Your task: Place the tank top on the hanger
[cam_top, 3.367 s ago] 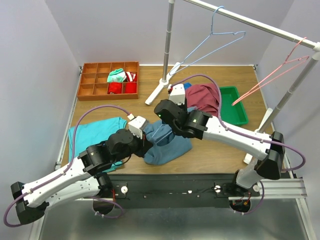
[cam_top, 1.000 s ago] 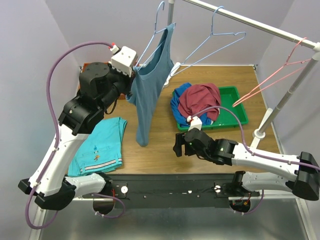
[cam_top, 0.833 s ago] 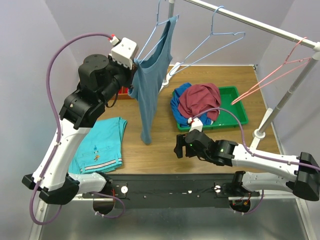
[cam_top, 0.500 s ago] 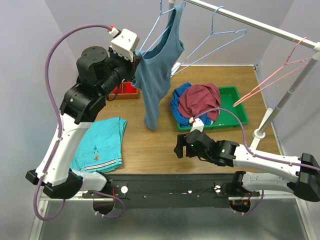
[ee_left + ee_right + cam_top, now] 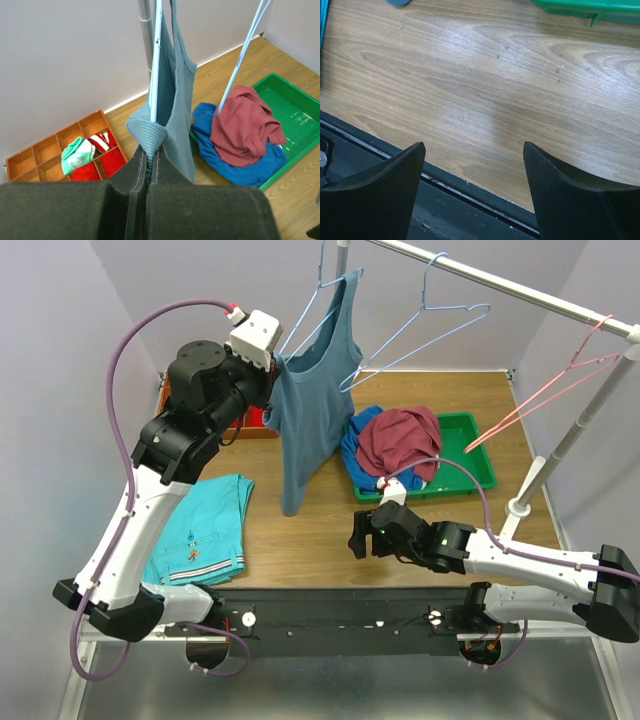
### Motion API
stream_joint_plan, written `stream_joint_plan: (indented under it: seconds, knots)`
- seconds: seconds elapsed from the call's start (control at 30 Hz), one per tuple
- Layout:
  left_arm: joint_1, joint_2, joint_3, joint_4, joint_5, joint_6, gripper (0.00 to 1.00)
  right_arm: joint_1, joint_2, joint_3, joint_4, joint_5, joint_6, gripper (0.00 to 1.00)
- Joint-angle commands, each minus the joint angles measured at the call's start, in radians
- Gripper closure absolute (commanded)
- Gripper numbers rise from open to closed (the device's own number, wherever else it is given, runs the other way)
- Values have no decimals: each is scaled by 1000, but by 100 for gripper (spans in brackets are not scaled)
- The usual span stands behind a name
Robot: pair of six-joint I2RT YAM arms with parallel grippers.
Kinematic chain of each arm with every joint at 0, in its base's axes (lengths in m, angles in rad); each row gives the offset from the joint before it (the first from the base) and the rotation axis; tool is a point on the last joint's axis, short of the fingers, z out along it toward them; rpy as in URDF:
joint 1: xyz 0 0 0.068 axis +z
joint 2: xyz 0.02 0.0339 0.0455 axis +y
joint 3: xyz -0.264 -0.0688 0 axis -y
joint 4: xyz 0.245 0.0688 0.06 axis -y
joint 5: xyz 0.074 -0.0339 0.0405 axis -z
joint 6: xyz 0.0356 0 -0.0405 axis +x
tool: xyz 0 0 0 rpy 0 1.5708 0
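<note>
The slate-blue tank top (image 5: pixel 305 390) hangs in the air on the thin light-blue hanger (image 5: pixel 300 315), one strap over the upper wire. My left gripper (image 5: pixel 274 370) is raised high at the back left and is shut on the bunched tank top (image 5: pixel 175 95) at the lower corner of the hanger (image 5: pixel 156 60). The hanger's hook (image 5: pixel 322 260) reaches the frame top beside the rack pole; whether it rests on the rail I cannot tell. My right gripper (image 5: pixel 357 535) stands open low over bare wood near the front edge, nothing between its fingers (image 5: pixel 472 165).
A green tray (image 5: pixel 475 465) holds a maroon shirt (image 5: pixel 400 435) over a royal-blue garment (image 5: pixel 355 450). Teal shorts (image 5: pixel 200 525) lie front left. An orange divided box (image 5: pixel 55 150) with socks sits back left. On the rail hang a second blue hanger (image 5: pixel 430 310) and a pink hanger (image 5: pixel 555 375).
The left arm has lifted the tank top and hanger off the table, then carried them up and back toward the pole; the hem swings. The right arm withdrew to the front and stays still.
</note>
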Motion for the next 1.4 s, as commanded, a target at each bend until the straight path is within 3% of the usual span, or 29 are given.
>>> stream_joint_plan:
  seconds: [0.0, 0.9, 1.17, 1.37]
  knots:
    - [20, 34, 32, 113, 11, 18, 100, 4, 0, -21, 7, -29, 9, 13]
    - [74, 390, 365, 67, 136, 118, 100, 6, -6, -16, -25, -31, 43, 13]
    - [89, 448, 389, 65, 217, 85, 100, 4, 11, -13, -17, -34, 45, 13]
    - [92, 424, 308, 102, 206, 55, 100, 3, 15, -20, -4, -38, 45, 13]
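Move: The left hand, pinching the tank top and one lower corner of its hanger, has the left end of the rack's rail about 25 cm ahead, 13 cm to its right and 17 cm higher. The empty blue hanger on the rail is centred some 16 cm ahead and 25 cm to the right, about level in height; the green basket lies 10 cm ahead, 32 cm right and 43 cm below. From the right hand, that rail end is roughly 40 cm ahead, 3 cm left and 53 cm up. Forward in two pushes, about 12 cm in all, the left arm carries the loaded hanger towards the rail's left end, drifting some 5 cm right. It rises slightly between the pushes, then sinks to finish about 3.5 cm lower, the wrist turning a little clockwise. The fingers keep their pinch on the hanger corner and fabric. ##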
